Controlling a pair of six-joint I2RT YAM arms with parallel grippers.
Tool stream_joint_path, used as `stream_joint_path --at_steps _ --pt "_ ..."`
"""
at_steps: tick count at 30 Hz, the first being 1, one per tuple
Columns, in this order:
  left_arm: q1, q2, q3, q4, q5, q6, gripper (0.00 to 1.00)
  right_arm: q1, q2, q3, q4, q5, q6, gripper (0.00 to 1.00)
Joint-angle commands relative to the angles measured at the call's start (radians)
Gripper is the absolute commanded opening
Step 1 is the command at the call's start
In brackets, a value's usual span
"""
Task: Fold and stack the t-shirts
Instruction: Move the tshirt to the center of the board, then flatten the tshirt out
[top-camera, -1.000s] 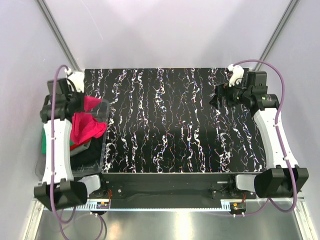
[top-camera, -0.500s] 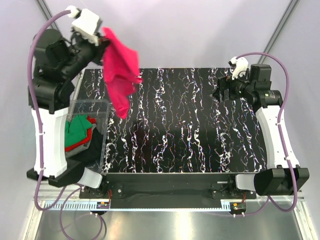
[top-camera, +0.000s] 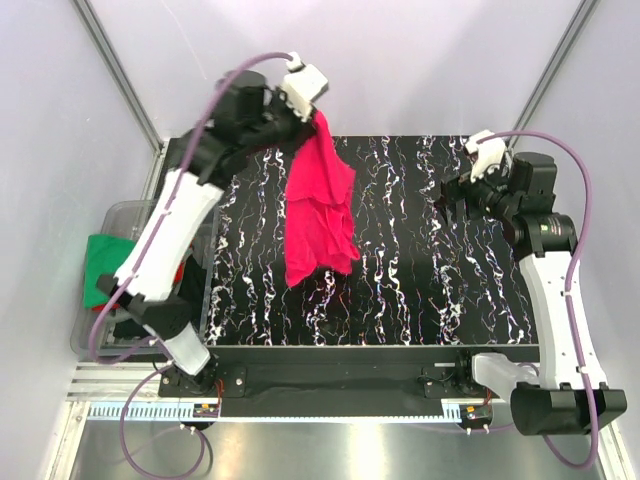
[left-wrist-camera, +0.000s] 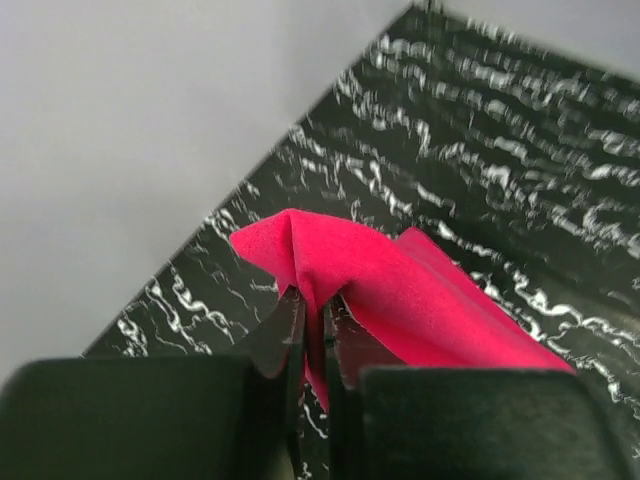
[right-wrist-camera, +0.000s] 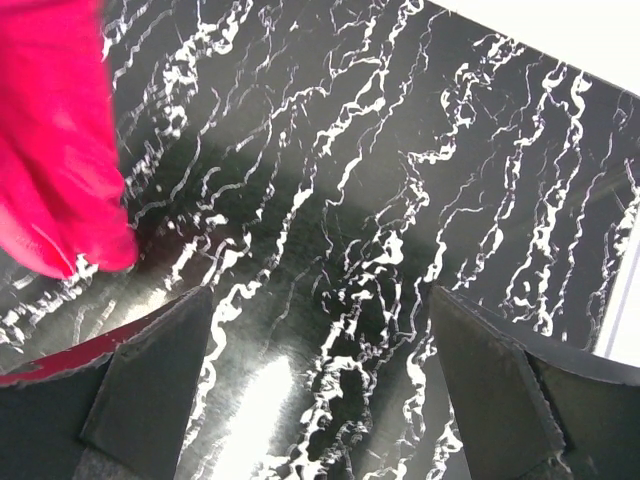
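A crimson t-shirt (top-camera: 320, 215) hangs in a long bunch over the left-centre of the black marbled table (top-camera: 430, 290). My left gripper (top-camera: 312, 118) is raised over the table's far edge and shut on the top of that shirt. In the left wrist view the cloth (left-wrist-camera: 400, 290) is pinched between the jaws of the gripper (left-wrist-camera: 312, 300). A green t-shirt (top-camera: 100, 272), a bit of red cloth (top-camera: 181, 272) and dark cloth (top-camera: 130, 322) lie in the clear bin (top-camera: 112, 215) at the left. My right gripper (top-camera: 452, 192) hovers open at the right, with the crimson shirt (right-wrist-camera: 55, 170) to its left.
The clear bin stands off the table's left edge, below my left arm. Grey walls close the far side and both flanks. Metal frame rails run along the near edge by the arm bases. The right wrist view shows only table between the right gripper (right-wrist-camera: 320, 320) fingers.
My left arm lifted the crimson shirt out of the bin and swung right over the table, where the shirt now hangs lower and longer. The right arm shifted slightly and stayed open.
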Motion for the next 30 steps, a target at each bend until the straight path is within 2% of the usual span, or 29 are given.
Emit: stream_joint_path --at_steps 1,2,3,6,8,10,11,16,17,20,26,30 --pt "0.005 0.058 -0.072 0.131 -0.099 0.033 0.26 0.003 -0.052 -0.054 0.023 -0.034 -0.104 0.95" --pt "0.007 0.092 -0.087 0.148 -0.123 0.037 0.37 0.003 -0.063 -0.068 0.021 -0.086 -0.129 0.95" --pt "0.017 0.11 -0.086 0.163 -0.148 0.034 0.59 0.004 -0.077 -0.079 0.011 -0.117 -0.16 0.94" --pt "0.065 0.141 -0.09 0.166 -0.219 -0.044 0.8 0.033 -0.086 -0.11 -0.008 -0.184 -0.266 0.9" --pt "0.091 0.091 -0.171 0.166 -0.219 -0.089 0.84 0.094 -0.078 -0.128 -0.012 -0.181 -0.338 0.89" --pt "0.091 -0.011 -0.26 0.166 -0.269 -0.079 0.86 0.145 -0.065 -0.146 -0.011 -0.18 -0.422 0.89" --pt "0.093 -0.053 -0.361 0.166 -0.266 -0.071 0.86 0.17 -0.036 -0.15 -0.008 -0.18 -0.447 0.88" --pt "0.11 -0.364 -0.664 0.125 -0.28 -0.02 0.85 0.399 0.136 -0.121 0.038 -0.171 -0.559 0.84" --pt "0.132 -0.403 -0.745 0.11 -0.286 -0.014 0.85 0.429 0.208 -0.11 0.044 -0.171 -0.571 0.83" --pt "0.221 -0.507 -0.853 0.076 -0.315 -0.028 0.84 0.545 0.343 -0.062 0.067 -0.171 -0.608 0.8" --pt "0.398 -0.618 -0.894 0.048 -0.286 -0.068 0.84 0.72 0.524 -0.007 0.17 -0.178 -0.635 0.74" --pt "0.461 -0.646 -0.893 0.043 -0.292 -0.069 0.84 0.789 0.569 -0.015 0.311 -0.169 -0.632 0.74"
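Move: The left hand, high up, still pinches the red t-shirt, whose hanging middle is about 22 cm below it and 5 cm back. The board's center lies some 44 cm below this hand, 3 cm back and 1 cm right; the box is 12 cm back, 36 cm left. From the empty right hand, the board's center is about 29 cm left, 1 cm ahead and 30 cm down. Left sinks forward, opening to free the shirt, then retreats left; right swings 27 cm left towards it, sinking. ##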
